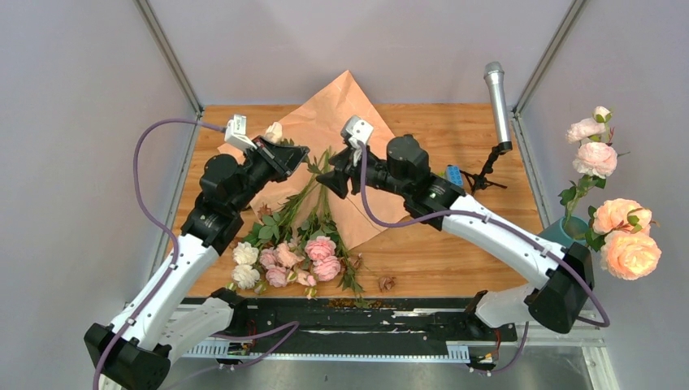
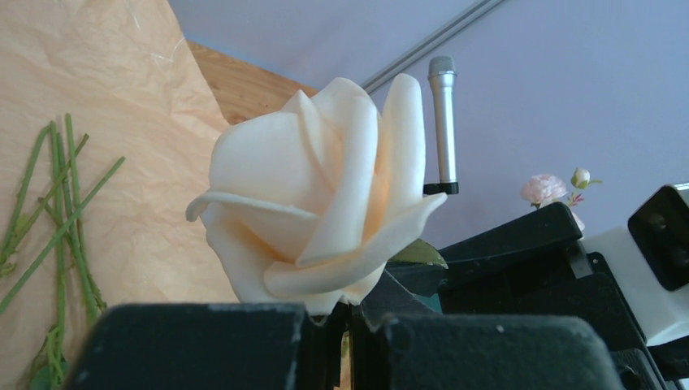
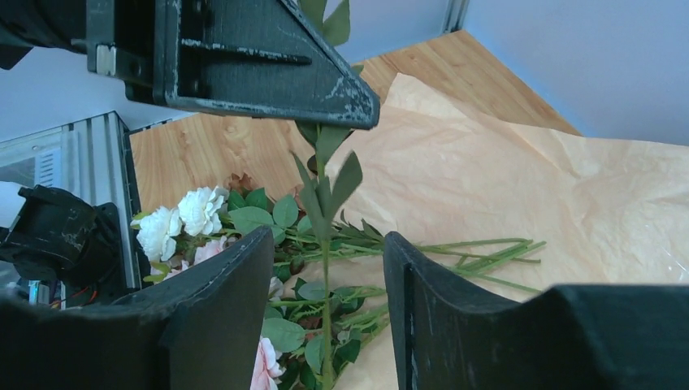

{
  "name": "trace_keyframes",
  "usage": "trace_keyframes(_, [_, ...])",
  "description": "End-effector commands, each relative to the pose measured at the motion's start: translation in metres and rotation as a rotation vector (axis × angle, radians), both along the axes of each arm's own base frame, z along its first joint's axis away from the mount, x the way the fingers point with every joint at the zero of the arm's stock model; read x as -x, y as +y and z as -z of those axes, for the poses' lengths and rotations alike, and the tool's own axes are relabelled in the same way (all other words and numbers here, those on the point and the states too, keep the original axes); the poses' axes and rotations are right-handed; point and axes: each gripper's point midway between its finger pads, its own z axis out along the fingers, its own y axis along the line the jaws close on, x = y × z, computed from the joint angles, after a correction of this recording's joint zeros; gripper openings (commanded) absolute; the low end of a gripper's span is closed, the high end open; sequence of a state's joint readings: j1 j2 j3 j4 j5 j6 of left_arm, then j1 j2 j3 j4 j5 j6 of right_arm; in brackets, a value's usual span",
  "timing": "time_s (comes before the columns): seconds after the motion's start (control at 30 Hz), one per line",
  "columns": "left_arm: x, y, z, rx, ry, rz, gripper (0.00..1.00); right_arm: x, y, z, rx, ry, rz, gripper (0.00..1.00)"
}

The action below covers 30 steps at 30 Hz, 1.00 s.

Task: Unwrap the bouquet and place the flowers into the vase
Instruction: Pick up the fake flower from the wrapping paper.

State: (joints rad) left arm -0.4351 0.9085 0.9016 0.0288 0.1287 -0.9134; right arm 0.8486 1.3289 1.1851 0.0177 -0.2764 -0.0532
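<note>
The bouquet lies unwrapped: its tan kraft paper [image 1: 341, 106] is spread flat. Pink and cream flowers [image 1: 284, 253] rest on it, heads toward the near edge. My left gripper [image 1: 288, 154] is shut on the stem of one cream rose [image 2: 317, 195], just beneath the head. That stem [image 3: 325, 244] hangs down between the fingers of my right gripper [image 3: 325, 276], which is open and does not touch it. In the top view my right gripper [image 1: 331, 180] faces the left one closely. A small blue object lies behind the right arm, partly hidden.
A silver microphone [image 1: 497, 101] on a black stand rises at the back right. Large peach-orange roses [image 1: 621, 236] in a teal pot stand off the table's right edge. A dried brown bit [image 1: 386, 283] lies near the front edge. Grey walls close in three sides.
</note>
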Motion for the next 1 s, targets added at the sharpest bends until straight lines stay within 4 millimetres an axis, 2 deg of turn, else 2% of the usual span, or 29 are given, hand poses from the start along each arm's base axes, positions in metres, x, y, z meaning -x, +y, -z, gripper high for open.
trace_keyframes(0.0, [0.002,0.003,-0.021,0.035,-0.075,-0.008,0.00,0.005,0.015,0.005,0.052,0.070,-0.074,0.53])
trace_keyframes(0.17, [0.002,0.002,-0.023,0.039,-0.080,0.001,0.00,0.001,0.024,0.007,0.077,0.080,-0.098,0.50])
trace_keyframes(0.27, [0.002,0.000,-0.024,0.042,-0.082,0.011,0.00,-0.003,0.027,0.012,0.105,0.087,-0.097,0.44])
trace_keyframes(0.33, [0.003,-0.003,-0.025,0.040,-0.082,0.028,0.00,-0.005,0.027,0.011,0.112,0.083,-0.092,0.30])
trace_keyframes(0.4, [0.003,-0.006,-0.023,0.027,-0.078,0.044,0.00,-0.007,0.025,0.006,0.112,0.068,-0.074,0.08])
trace_keyframes(0.43, [0.003,-0.007,-0.021,0.010,-0.079,0.053,0.01,-0.010,0.021,0.003,0.113,0.058,-0.044,0.01])
trace_keyframes(0.47, [0.002,-0.008,-0.019,-0.016,-0.076,0.060,0.13,-0.015,0.015,0.001,0.119,0.046,-0.006,0.00])
trace_keyframes(0.57, [0.004,-0.007,-0.008,-0.139,-0.064,0.089,0.70,-0.039,-0.012,-0.007,0.173,-0.014,0.177,0.00])
trace_keyframes(0.6, [0.004,-0.006,-0.006,-0.192,-0.069,0.098,0.84,-0.050,-0.026,-0.009,0.204,-0.038,0.266,0.00])
trace_keyframes(0.63, [0.005,-0.003,-0.002,-0.263,-0.084,0.109,0.93,-0.064,-0.045,-0.011,0.253,-0.064,0.376,0.00])
trace_keyframes(0.7, [0.009,0.003,0.005,-0.378,-0.089,0.131,1.00,-0.084,-0.077,-0.024,0.336,-0.123,0.536,0.00])
trace_keyframes(0.8, [0.009,0.020,0.015,-0.527,-0.101,0.109,1.00,-0.107,-0.124,-0.062,0.415,-0.221,0.758,0.00])
trace_keyframes(0.97, [0.002,0.054,0.022,-0.651,-0.114,0.030,1.00,-0.127,-0.202,-0.123,0.447,-0.310,1.029,0.00])
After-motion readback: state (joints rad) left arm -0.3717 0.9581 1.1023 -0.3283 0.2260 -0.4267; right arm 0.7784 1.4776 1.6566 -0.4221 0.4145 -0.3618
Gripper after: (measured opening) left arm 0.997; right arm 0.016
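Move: Just below the right hand's half-open fingers, about 3 cm down, 2 cm to its left and level ahead, lies the spot on the white flower's stem they will grip. From the left hand, still pinching that stem under the bloom, it is about 7 cm below, 4 cm back and 2 cm right. The left fingers are roughly 4 cm ahead, left of and above the right hand. The loose stems lie some 32 cm below the right hand, about 2 cm ahead and straight in line sideways, on wrapping paper centred about 7 cm ahead and 4 cm right. Sliding down the hanging stem some 3 cm and a little left, the right hand shuts its fingers on it below the left hand; the left then opens wide and lets go, staying nearly in place while rolling about 25 degrees. The right carries the flower away to the right, forward and up, some 18 cm in all, turning clockwise as it goes. ##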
